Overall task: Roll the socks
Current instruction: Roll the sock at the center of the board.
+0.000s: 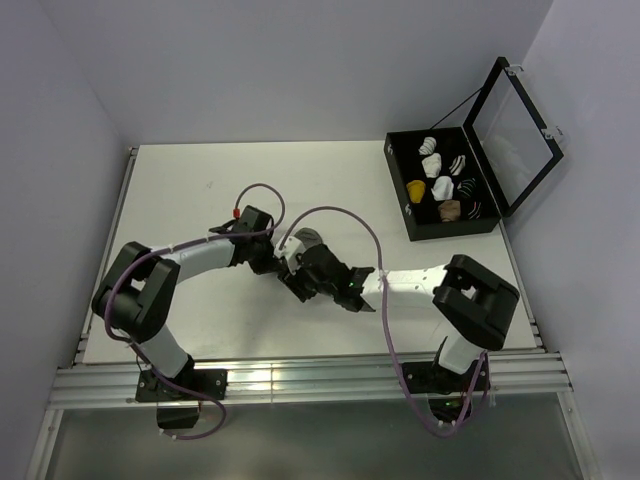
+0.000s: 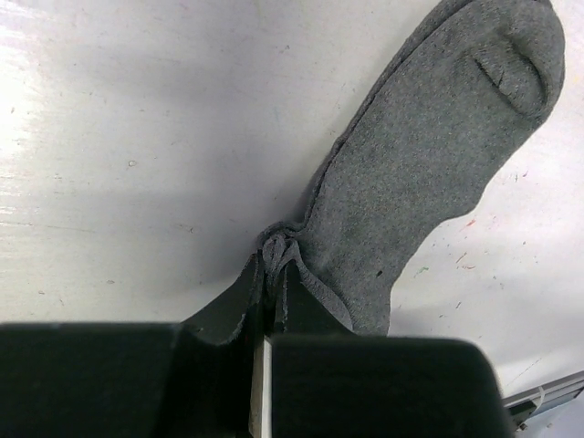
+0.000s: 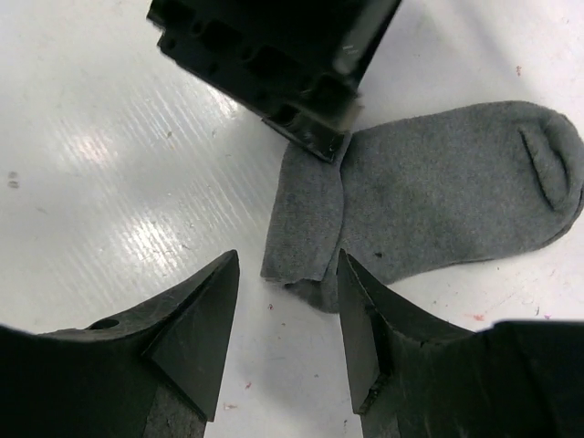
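A plain grey sock (image 2: 438,155) lies flat on the white table, toe pointing away. My left gripper (image 2: 276,260) is shut on a bunched bit of its cuff edge. In the right wrist view the grey sock (image 3: 438,192) lies just ahead of my right gripper (image 3: 287,274), which is open with the free cuff corner at its fingertips and nothing between them. The left gripper's black body (image 3: 274,64) sits over the cuff's far side. From above, both grippers meet at the grey sock (image 1: 306,240) mid-table. A mustard-yellow sock bundle (image 1: 416,189) lies in the black case.
The black case (image 1: 445,228) stands at the back right with its lid (image 1: 515,125) propped open. It also holds white (image 1: 432,146), striped (image 1: 458,163) and tan (image 1: 450,210) sock bundles. Cables loop over both arms.
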`<state>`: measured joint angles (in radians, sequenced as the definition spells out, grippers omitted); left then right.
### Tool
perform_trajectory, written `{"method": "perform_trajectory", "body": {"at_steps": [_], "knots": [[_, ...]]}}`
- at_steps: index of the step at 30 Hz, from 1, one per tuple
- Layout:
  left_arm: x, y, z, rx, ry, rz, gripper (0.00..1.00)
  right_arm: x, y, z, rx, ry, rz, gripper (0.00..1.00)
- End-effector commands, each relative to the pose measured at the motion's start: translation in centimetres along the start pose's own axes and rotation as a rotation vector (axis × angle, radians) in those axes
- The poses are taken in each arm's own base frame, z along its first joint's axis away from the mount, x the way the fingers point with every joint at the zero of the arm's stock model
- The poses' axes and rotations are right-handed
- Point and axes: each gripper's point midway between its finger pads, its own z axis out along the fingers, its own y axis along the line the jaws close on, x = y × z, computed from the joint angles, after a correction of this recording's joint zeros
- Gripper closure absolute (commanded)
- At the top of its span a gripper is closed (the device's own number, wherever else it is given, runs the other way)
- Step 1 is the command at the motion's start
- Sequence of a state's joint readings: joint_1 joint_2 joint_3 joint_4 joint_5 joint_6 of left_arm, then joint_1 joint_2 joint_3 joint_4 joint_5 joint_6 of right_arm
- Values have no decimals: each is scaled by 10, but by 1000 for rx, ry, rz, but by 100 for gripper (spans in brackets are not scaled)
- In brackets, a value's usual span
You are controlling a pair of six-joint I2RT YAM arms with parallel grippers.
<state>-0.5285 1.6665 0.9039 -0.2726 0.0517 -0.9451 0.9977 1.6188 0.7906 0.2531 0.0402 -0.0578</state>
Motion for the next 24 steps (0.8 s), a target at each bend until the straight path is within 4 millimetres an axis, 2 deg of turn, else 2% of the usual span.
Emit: {"method": "perform_trajectory", "body": {"at_steps": [1, 6, 13, 16, 22, 23, 24], "knots": [[7, 9, 1, -41, 54, 42, 100, -19, -8, 7, 128, -62, -94, 46], [8, 8, 3, -39, 64, 49, 100, -13, 4, 19, 119, -36, -140, 46], [9, 10, 4, -45, 76, 53, 100, -1, 4, 32, 166, 13, -198, 48], [10, 9, 3, -40, 79, 53, 100, 9, 1, 37, 193, 47, -218, 53], [7, 5, -1, -13, 56, 51, 100, 13, 4, 36, 173, 64, -212, 88], [6, 4, -2, -9, 47, 48, 98, 13, 8, 35, 149, 69, -210, 99], [6, 5, -3, -9, 41, 46, 96, 13, 10, 34, 135, 69, -197, 100]]}}
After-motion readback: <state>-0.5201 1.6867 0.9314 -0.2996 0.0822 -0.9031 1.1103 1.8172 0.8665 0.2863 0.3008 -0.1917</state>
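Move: The near corner of the sock's folded end, the spot to grip, lies just ahead of the right hand, about 1 cm forward, 1 cm left and 4 cm below. The left fingers, already shut on the fold's far part, are roughly 5 cm ahead, 5 cm left and 4 cm below the right hand; the sock's flat unfolded end stretches some 11 cm ahead and 2 cm right. From the left hand that near corner is about 5 cm back, 3 cm right, level. The right fingers come to pinch the near corner of the sock's fold: the hand sinks about 4 cm with a slight drift to the left, wrist turning some 15 degrees, and only once nearly down do the open fingers close almost fully on the cloth. The left hand stays put, keeping its grip on the far part of the same fold. ##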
